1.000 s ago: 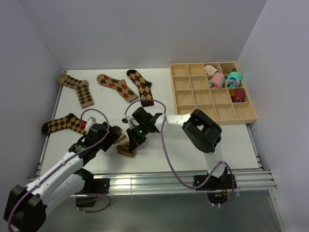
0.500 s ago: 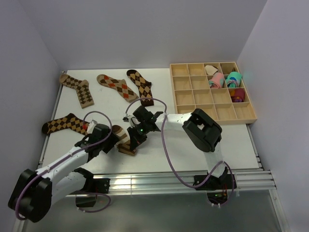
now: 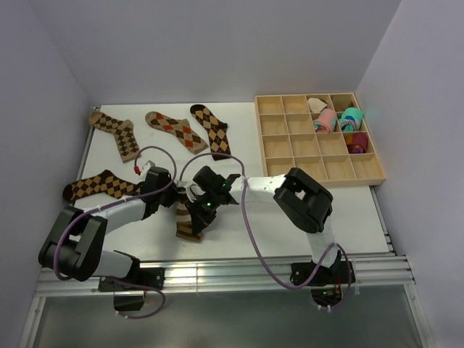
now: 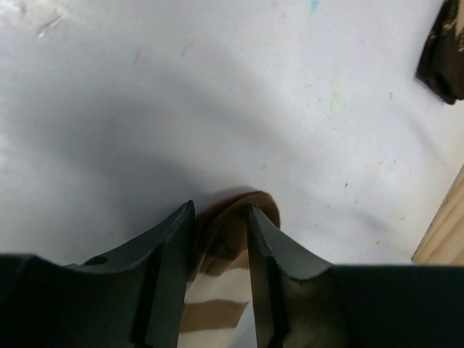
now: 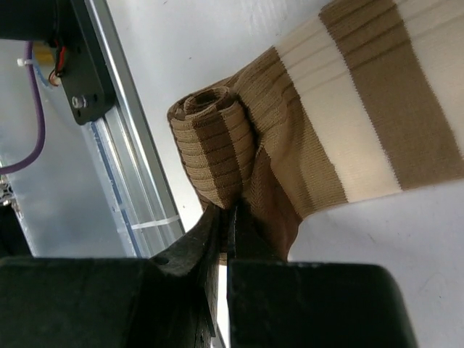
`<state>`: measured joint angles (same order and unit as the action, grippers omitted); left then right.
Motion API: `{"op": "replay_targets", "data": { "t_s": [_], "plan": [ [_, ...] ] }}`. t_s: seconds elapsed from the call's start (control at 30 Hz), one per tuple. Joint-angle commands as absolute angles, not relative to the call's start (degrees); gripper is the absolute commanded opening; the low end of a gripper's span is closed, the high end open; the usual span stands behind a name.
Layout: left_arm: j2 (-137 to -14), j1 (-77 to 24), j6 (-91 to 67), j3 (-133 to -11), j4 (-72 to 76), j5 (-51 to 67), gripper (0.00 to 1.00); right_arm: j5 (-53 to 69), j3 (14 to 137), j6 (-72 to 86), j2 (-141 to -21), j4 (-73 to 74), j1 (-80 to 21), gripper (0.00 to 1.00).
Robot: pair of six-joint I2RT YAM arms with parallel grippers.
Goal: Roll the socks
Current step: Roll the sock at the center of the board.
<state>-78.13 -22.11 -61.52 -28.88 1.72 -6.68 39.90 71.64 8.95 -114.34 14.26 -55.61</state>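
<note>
The brown-and-cream striped sock (image 3: pixel 190 226) lies near the table's front, between my two grippers. My left gripper (image 3: pixel 178 201) is at its far end, and in the left wrist view the brown end of the striped sock (image 4: pixel 233 214) fills the narrow gap between its fingers (image 4: pixel 171 250). My right gripper (image 5: pixel 230 212) is shut, pinching the fabric just under a small rolled part (image 5: pixel 212 141) at the near end of the striped sock (image 5: pixel 377 109). Several argyle socks lie flat: one (image 3: pixel 116 133), another (image 3: pixel 176 130) and a third (image 3: pixel 212 129) at the back, and one more (image 3: pixel 94 186) at the left.
A wooden divided tray (image 3: pixel 326 181) stands at the back right, holding pink and teal rolled bundles (image 3: pixel 335 119). Its corner (image 4: pixel 444 235) shows in the left wrist view. The table's metal front rail (image 5: pixel 123 181) runs just beyond the rolled end.
My left arm has swung in from the near left to the sock's far end, and its jaws have narrowed round it. The sock now lies stretched out between the grippers.
</note>
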Motion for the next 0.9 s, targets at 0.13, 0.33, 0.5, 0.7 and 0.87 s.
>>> {"op": "replay_targets", "data": {
  "t_s": [0.13,0.33,0.5,0.7,0.87],
  "plan": [
    [-84.9,-21.0,-58.4,-30.0,9.2,-1.7,0.33,40.4,72.1,5.4,-112.4,16.6,-56.8,0.0],
    [-88.2,-21.0,-59.1,-28.8,14.9,1.8,0.14,39.1,72.3,5.1,-113.2,17.2,-56.8,0.0],
    [-90.1,-21.0,-57.6,-29.6,18.1,3.0,0.0,40.1,72.4,4.0,-112.8,17.9,-57.1,0.0],
    [-92.0,-21.0,-56.3,-31.1,22.4,4.4,0.0,42.2,74.9,2.3,-113.9,20.8,-57.4,0.0],
    [-93.2,-21.0,-55.5,-32.1,25.5,4.8,0.0,41.8,75.8,2.3,-116.0,20.9,-57.5,0.0]
  ]
}}
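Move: The toe end of the brown-and-cream striped sock lies between the left hand's open fingers, about 1 cm ahead of their pads and 1 cm lower. The rolled cuff is some 15 cm back and 3 cm right of the left hand. The red argyle sock is about 19 cm ahead, 1 cm left; the black argyle sock 18 cm ahead, 11 cm right. From the right hand, the roll it pinches centres level with it, 2 cm left; the toe is about 15 cm ahead, 5 cm left. The striped sock's toe gets pinched as the left fingers shut fully, the hand sliding forward and right low over the board, then mostly right, about 5.5 cm in all, wrist turning some 10 degrees clockwise. Meanwhile the right hand stays put, shut on the near end of the rolled cuff, anchoring it against this pull. ##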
